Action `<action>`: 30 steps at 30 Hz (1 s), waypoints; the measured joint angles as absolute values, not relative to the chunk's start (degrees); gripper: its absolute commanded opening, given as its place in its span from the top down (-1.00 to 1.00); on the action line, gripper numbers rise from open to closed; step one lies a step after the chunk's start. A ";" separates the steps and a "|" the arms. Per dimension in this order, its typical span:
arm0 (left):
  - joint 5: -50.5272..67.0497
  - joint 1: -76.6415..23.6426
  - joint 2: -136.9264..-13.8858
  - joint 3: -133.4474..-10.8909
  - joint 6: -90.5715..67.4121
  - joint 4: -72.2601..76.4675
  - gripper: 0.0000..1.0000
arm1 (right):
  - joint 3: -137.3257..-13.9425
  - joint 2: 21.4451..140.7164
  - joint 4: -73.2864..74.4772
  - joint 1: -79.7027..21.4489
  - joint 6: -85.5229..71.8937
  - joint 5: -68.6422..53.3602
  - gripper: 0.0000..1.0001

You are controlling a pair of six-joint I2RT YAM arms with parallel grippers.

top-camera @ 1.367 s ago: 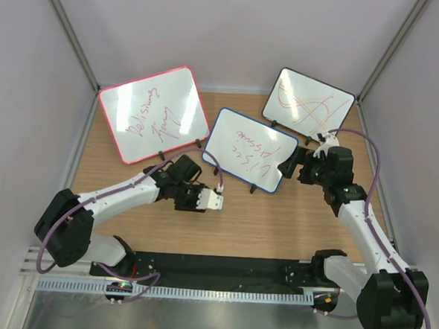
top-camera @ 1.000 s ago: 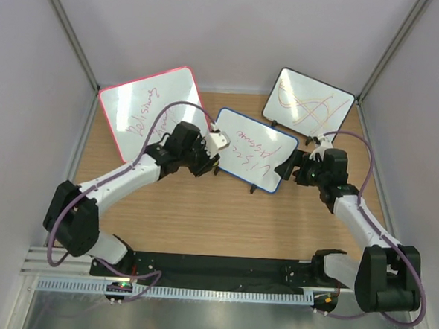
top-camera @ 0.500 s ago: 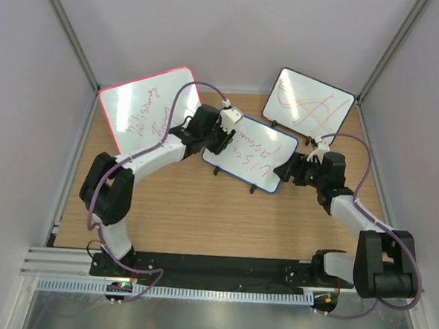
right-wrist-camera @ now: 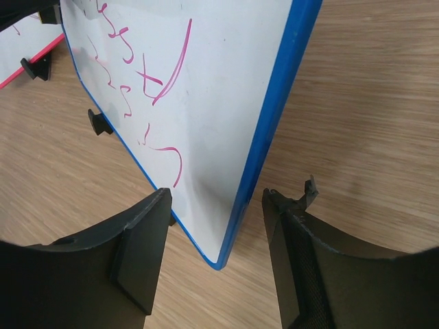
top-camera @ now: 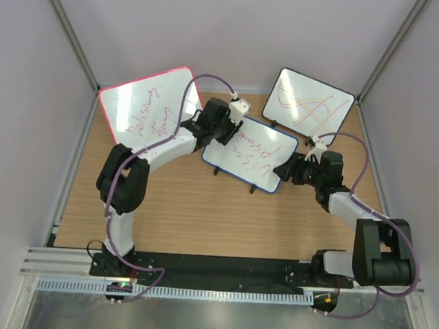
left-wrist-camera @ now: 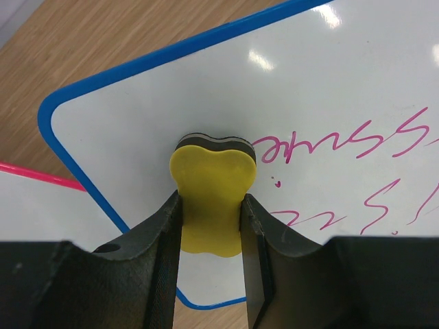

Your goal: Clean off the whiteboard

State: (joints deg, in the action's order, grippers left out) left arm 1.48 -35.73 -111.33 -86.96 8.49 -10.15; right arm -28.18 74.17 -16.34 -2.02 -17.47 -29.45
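Observation:
The blue-framed whiteboard (top-camera: 250, 150) stands on small black feet at mid-table, with red handwriting. My left gripper (top-camera: 225, 131) is at its far left corner, shut on a yellow eraser (left-wrist-camera: 212, 188) whose dark pad touches the white surface just left of the writing (left-wrist-camera: 343, 147). My right gripper (top-camera: 285, 168) is open, its jaws on either side of the board's right edge (right-wrist-camera: 274, 130), near the lower corner, not touching it.
A larger pink-framed board (top-camera: 150, 112) with red writing leans at the back left, its edge showing in the left wrist view (left-wrist-camera: 41, 177). A black-framed board (top-camera: 309, 99) with orange and red scribbles stands at the back right. The table (top-camera: 202, 208) is wooden.
My left arm has swung from the front of the table up to the board's far left corner with the eraser. My right gripper has come down around the board's right edge.

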 measured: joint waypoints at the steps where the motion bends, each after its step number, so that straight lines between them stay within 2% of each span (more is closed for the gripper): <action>1: 1.30 -35.79 -111.61 -86.98 8.82 -10.04 0.99 | -28.18 74.30 -16.40 -2.02 -17.45 -29.74 -0.25; 5: 0.99 -36.34 -111.98 -86.98 9.74 -9.87 0.99 | -28.18 74.39 -16.73 -2.02 -17.45 -30.30 -0.19; 9: 0.40 -37.30 -112.27 -87.00 10.66 -9.41 0.96 | -28.18 74.41 -16.78 -2.02 -17.34 -30.68 0.02; 15: -2.66 -38.94 -114.32 -88.77 12.38 -9.06 0.99 | -28.18 74.41 -16.86 -2.02 -17.21 -31.16 0.15; 19: -4.27 -39.48 -115.26 -89.36 13.28 -8.34 1.00 | -28.18 75.07 -17.82 -2.02 -16.84 -33.08 0.38; 23: -5.61 -40.69 -115.74 -89.80 14.22 -7.94 1.00 | -28.53 76.95 -18.13 -1.85 -17.15 -36.07 0.70; 30: -6.09 -44.47 -116.05 -89.84 14.37 -7.44 0.99 | -29.85 77.89 -16.40 -1.58 -16.58 -37.74 0.72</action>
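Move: The left hand already holds the eraser at the upper left of the blue-framed whiteboard; the writing's middle lies about 9 cm right, 3 cm back and 2 cm lower. The pink-framed board's middle is some 21 cm left of that hand and 5 cm ahead. The right hand's open fingers straddle the blue board's edge, with its lower right corner roughly 2 cm left, 2 cm back and 2 cm below. Left hand wipes eraser some 6 cm right, finally also back, across writing; right fingers close on board corner. ##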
